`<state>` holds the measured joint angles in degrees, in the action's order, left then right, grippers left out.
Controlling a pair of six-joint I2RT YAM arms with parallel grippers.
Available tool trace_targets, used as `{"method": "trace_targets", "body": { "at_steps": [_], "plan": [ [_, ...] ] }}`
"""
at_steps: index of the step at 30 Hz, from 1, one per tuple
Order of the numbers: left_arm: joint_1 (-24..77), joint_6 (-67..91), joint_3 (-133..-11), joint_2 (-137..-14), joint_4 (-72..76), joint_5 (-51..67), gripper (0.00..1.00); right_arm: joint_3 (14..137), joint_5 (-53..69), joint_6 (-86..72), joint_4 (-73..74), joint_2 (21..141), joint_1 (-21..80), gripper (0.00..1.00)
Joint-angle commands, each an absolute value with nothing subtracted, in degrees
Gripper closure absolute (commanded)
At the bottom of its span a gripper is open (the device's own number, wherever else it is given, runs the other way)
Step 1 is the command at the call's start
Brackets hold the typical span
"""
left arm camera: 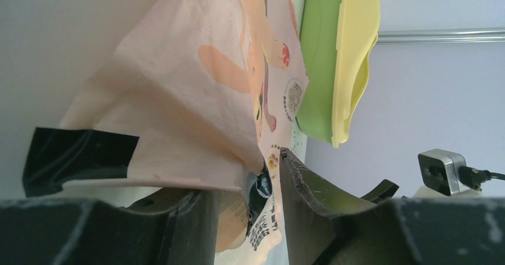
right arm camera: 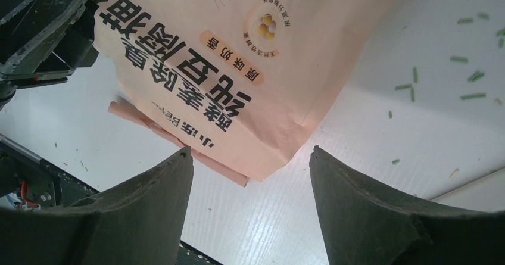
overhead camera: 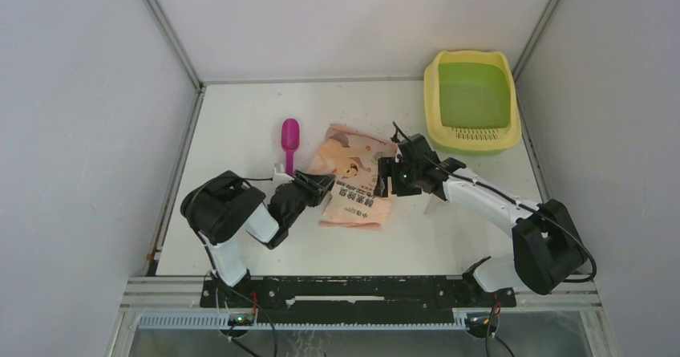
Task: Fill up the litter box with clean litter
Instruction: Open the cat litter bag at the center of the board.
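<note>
The litter box, pale yellow with a bare green basin, stands at the table's far right; the left wrist view shows the litter box behind the bag. A peach-pink printed bag lies flat mid-table. My left gripper is at the bag's left edge, where the left gripper stands open with a fold of the bag between its fingers. My right gripper is at the bag's right side; the right gripper is open, the bag's corner just ahead. Loose green litter dots the table.
A magenta scoop lies left of the bag, bowl pointing away. A strip of black tape sits on the bag near my left finger. Enclosure walls and metal rails close the table on three sides.
</note>
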<state>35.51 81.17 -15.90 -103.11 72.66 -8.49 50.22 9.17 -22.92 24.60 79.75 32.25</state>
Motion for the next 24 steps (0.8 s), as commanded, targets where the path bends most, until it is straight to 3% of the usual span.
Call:
{"method": "trace_targets", "body": {
  "at_steps": [1,7,10,17,21,24],
  "plan": [
    [35.51,81.62,-20.6,-103.35,69.74,-9.9,0.56,50.06,9.3,-22.25,22.79,79.2,31.85,0.21],
    [35.51,79.96,-22.43,-102.92,67.02,-12.53,0.51,49.42,9.86,-21.98,22.89,78.67,31.21,0.21],
    [35.49,79.9,-23.98,-103.3,64.51,-12.85,0.54,49.31,10.05,-22.02,22.98,78.66,31.18,0.21],
    [35.08,78.12,-28.59,-102.93,53.91,-13.28,0.88,48.49,10.01,-21.77,23.45,77.54,31.05,0.21],
    [34.98,74.92,-30.58,-101.02,48.13,-14.17,0.99,47.78,9.85,-21.75,23.59,76.73,30.95,0.21],
    [34.57,73.56,-30.55,-98.83,48.51,-13.92,1.0,47.4,9.32,-21.58,24.15,75.55,30.41,0.21]
  ]
}}
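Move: The litter bag's raised left edge sits just in front of the half-open left fingers, about 2 cm ahead, 1 cm to their right and a centimetre lower. The bag's middle is some 6 cm to the left hand's right and 1 cm farther out; the pink scoop lies about 9 cm ahead and 10 cm to its left. From the right hand that edge is roughly 12 cm left, 3 cm ahead and 4 cm below. Push the left gripper forward about 4 cm along the bag's left side, easing a little right and, late on, down, with a slight roll that lifts the hand's left side. Keep the fingers half open for the first half, then shut them fully to pinch the bag's edge while still pushing forward. Keep the right gripper open beside the bag's right side, letting it sink and draw back to the right by under 2 cm. ##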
